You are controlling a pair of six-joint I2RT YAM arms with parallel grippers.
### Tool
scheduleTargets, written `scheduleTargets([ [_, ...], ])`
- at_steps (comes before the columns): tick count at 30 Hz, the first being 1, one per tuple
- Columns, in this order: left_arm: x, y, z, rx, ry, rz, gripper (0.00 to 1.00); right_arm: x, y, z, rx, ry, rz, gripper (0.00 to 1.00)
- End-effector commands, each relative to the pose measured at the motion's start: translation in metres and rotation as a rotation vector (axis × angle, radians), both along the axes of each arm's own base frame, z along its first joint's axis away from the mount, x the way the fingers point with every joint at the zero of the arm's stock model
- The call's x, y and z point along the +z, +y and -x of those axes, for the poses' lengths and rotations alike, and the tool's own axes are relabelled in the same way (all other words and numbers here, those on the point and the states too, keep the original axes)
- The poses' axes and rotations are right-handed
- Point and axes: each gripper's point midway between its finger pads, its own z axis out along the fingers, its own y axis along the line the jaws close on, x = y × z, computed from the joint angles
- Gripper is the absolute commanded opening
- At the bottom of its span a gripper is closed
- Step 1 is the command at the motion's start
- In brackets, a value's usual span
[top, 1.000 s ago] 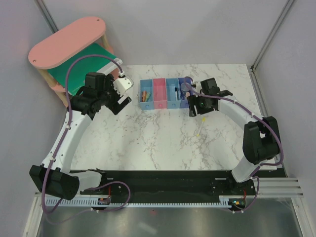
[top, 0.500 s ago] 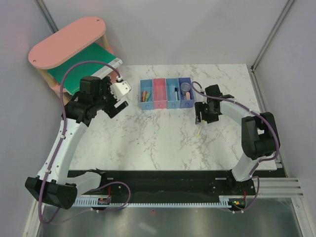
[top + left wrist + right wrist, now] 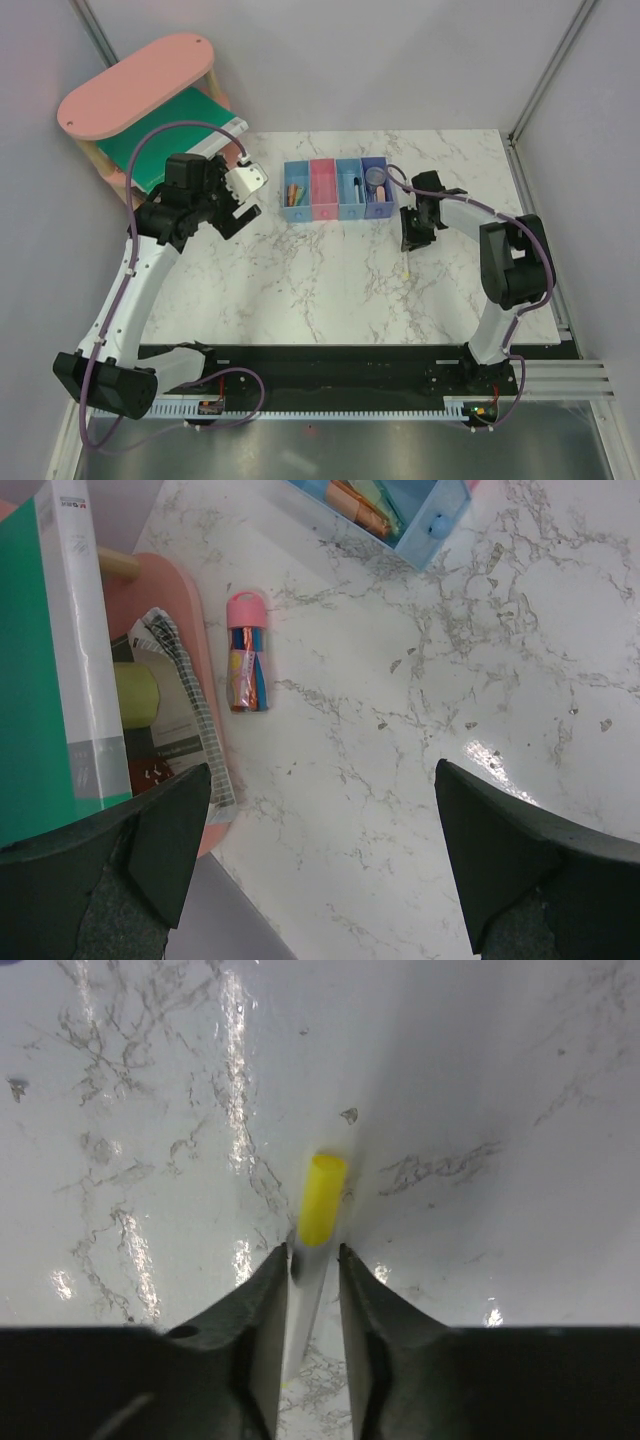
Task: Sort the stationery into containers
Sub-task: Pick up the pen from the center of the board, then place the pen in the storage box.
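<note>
A thin white stick with a yellow end (image 3: 322, 1200) lies on the marble table, right of the bins (image 3: 405, 268). My right gripper (image 3: 313, 1255) is low over it, jaws narrow on either side of its white shaft. The left finger touches it and a slim gap shows at the right finger. The joined row of containers (image 3: 323, 203) holds orange sticks (image 3: 293, 189) in the left blue bin, a dark pen (image 3: 356, 186) in the third and a purple disc (image 3: 376, 176) in the dark blue one. My left gripper (image 3: 325, 860) hangs wide open and empty above bare marble, left of the bins (image 3: 243, 188).
A pink-capped clear tube (image 3: 246, 652) of coloured items lies on the table beside the pink shelf base (image 3: 170, 610). A green book (image 3: 170, 140) sits under the pink oval shelf top (image 3: 135, 85) at the back left. Grey walls close in the table's sides.
My right gripper has come away from the dark blue bin, dropped to the table and narrowed its jaws around the yellow-ended stick. The left arm has pulled back a little, still open.
</note>
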Motion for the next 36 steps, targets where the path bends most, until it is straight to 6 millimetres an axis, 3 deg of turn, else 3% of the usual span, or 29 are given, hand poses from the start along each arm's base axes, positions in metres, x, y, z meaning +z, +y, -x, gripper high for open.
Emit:
scheduleTargets([
  [1, 0.016, -0.002, -0.008, -0.016, -0.039, -0.004, 1.0, -0.023, 0.001, 0.008, 0.0, 0.08, 0.004, 0.16],
  [4, 0.016, -0.003, -0.009, -0.018, -0.037, -0.002, 1.0, -0.025, 0.0, 0.009, 0.007, 0.082, 0.014, 0.0],
  [9, 0.011, -0.004, -0.009, -0.004, -0.018, 0.02, 1.0, -0.016, -0.002, 0.007, 0.027, 0.061, 0.026, 0.0],
  [14, -0.012, 0.004, -0.014, 0.084, 0.038, 0.02, 1.0, 0.028, 0.007, -0.008, 0.076, -0.038, -0.013, 0.0],
  [22, -0.045, 0.006, -0.029, 0.172, 0.132, 0.081, 1.0, 0.119, 0.035, -0.03, 0.209, -0.258, -0.089, 0.0],
  [26, -0.067, 0.016, -0.045, 0.226, 0.187, 0.095, 1.0, 0.165, 0.051, -0.056, 0.235, -0.384, -0.133, 0.0],
  [28, -0.08, 0.021, -0.054, 0.244, 0.216, 0.092, 1.0, 0.171, 0.057, -0.07, 0.238, -0.408, -0.137, 0.0],
  [29, -0.082, 0.026, -0.061, 0.258, 0.207, 0.094, 1.0, 0.188, 0.061, -0.082, 0.237, -0.452, -0.145, 0.0],
  [31, -0.097, 0.033, -0.07, 0.266, 0.225, 0.071, 1.0, 0.188, 0.069, -0.097, 0.24, -0.459, -0.156, 0.0],
  [32, -0.097, 0.039, -0.079, 0.279, 0.203, 0.067, 1.0, 0.203, 0.075, -0.109, 0.245, -0.505, -0.164, 0.0],
  [34, -0.108, 0.047, -0.094, 0.291, 0.211, 0.05, 1.0, 0.198, 0.084, -0.127, 0.257, -0.513, -0.164, 0.0],
  [35, -0.111, 0.054, -0.101, 0.302, 0.21, 0.047, 1.0, 0.214, 0.09, -0.138, 0.265, -0.56, -0.174, 0.0],
  [36, -0.105, 0.056, -0.112, 0.3, 0.184, 0.045, 1.0, 0.203, 0.095, -0.148, 0.273, -0.545, -0.175, 0.0],
])
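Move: The pen lies at my right fingertips, between the half-closed fingers, its middle roughly 2 cm back and 1 cm below them. From that hand, the dark blue compartment is about 14 cm ahead and 6 cm left; the light blue compartment is as far ahead but 12 cm left. From my left hand, the pink-topped case lies some 15 cm ahead, 5 cm left and 24 cm below, and the pen 1 cm ahead, 33 cm right and 26 cm below. I shut my right fingers on the pen just behind its yellow end, pause briefly, then lift it about 20 cm, swinging forward and a little left towards the dark blue compartment while the fingers tip outward some 30 degrees. Late on, my open, empty left hand sinks about 12 cm and reaches forward and left towards the pink-topped case, fingers steepening and turning counter-clockwise. ##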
